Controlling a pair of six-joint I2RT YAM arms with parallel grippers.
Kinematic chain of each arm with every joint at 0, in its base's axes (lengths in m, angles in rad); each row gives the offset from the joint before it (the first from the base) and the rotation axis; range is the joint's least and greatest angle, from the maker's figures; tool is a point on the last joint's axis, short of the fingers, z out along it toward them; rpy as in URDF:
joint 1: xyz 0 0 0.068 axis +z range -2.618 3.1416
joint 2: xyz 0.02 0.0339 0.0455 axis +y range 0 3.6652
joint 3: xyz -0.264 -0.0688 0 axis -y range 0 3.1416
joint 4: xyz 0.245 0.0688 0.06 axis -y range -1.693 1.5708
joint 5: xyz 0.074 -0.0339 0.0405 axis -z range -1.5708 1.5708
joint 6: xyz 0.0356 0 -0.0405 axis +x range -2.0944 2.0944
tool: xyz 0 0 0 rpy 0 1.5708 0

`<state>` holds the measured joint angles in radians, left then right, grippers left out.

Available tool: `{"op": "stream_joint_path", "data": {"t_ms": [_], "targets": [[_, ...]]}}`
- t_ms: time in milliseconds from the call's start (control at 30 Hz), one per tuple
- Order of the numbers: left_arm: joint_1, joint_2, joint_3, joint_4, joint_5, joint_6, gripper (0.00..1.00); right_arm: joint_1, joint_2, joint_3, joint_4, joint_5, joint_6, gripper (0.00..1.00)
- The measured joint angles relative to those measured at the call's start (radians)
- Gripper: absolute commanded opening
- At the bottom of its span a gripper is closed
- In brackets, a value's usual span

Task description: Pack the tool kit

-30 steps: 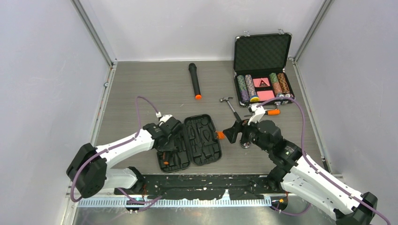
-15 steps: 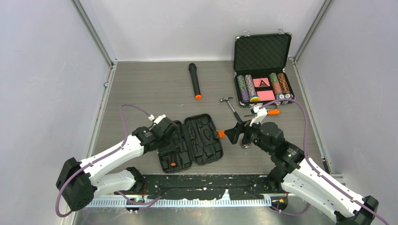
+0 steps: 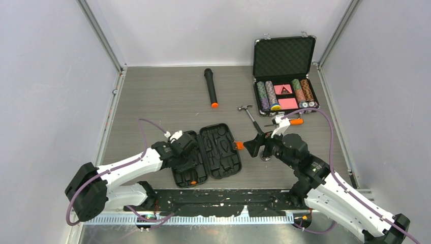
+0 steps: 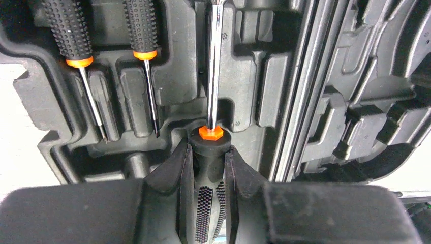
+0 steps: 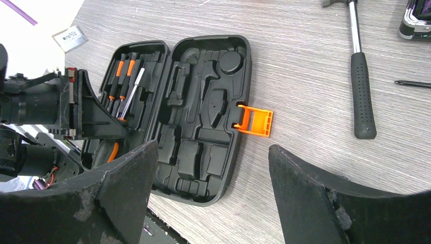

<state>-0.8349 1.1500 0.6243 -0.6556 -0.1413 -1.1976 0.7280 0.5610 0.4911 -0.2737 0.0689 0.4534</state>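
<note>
The tool kit (image 3: 219,151) lies open and flat near the table's front, its orange latch (image 3: 238,146) pointing right. My left gripper (image 4: 206,152) is shut on the black handle of a screwdriver (image 4: 213,76), and its steel shaft lies along a slot in the kit's left half (image 4: 254,76). Two small screwdrivers (image 4: 144,30) sit in slots beside it. My right gripper (image 5: 212,151) hovers open and holds nothing, just right of the kit (image 5: 198,112). The hammer (image 3: 249,116) lies on the table beyond it.
A black microphone (image 3: 210,87) with an orange end lies at the back centre. An open metal-edged case of poker chips (image 3: 284,76) stands at the back right. An orange-handled screwdriver (image 3: 295,122) lies in front of that case, near the hammer.
My left gripper has shifted nearer and a little right over the kit's left half, still holding the screwdriver. The right arm has barely moved.
</note>
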Motion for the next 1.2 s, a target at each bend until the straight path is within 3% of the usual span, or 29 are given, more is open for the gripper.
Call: {"op": "stream_joint_path", "data": {"t_ms": [567, 833, 1200], "targets": [[-0.008, -0.016, -0.066, 0.107, -0.039, -0.076, 0.28, 0.000, -0.013, 0.000, 0.000, -0.005, 0.001, 0.84], [-0.014, -0.089, -0.111, 0.106, -0.044, -0.114, 0.44, 0.000, 0.007, 0.000, 0.006, -0.023, 0.001, 0.84], [-0.015, -0.114, -0.112, 0.091, -0.047, -0.096, 0.42, 0.000, 0.029, 0.000, 0.013, -0.063, 0.004, 0.81]]}}
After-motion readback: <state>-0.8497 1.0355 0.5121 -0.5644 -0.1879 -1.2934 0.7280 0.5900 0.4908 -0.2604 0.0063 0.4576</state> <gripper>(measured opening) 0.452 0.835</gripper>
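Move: The large screwdriver is still pinched just behind its collar by the left hand. The recess for its handle is centred about 3 cm back of that hand and 1 cm lower, neither left nor right of it. The two small screwdrivers lie some 5 cm ahead and 5 cm left, the empty case half about 6 cm ahead and 11 cm right, all slightly lower. From the right hand, the recess is roughly 22 cm left, 9 cm back and 15 cm below. The large screwdriver is set down into its recess by the left hand, which still grips it and eases about 1 cm forward and a little less down. The hand then pauses nearly in place while its fingers open to about half, letting go of the handle, and it settles back and up by about half a centimetre, with the wrist turning only some 5 degrees. ##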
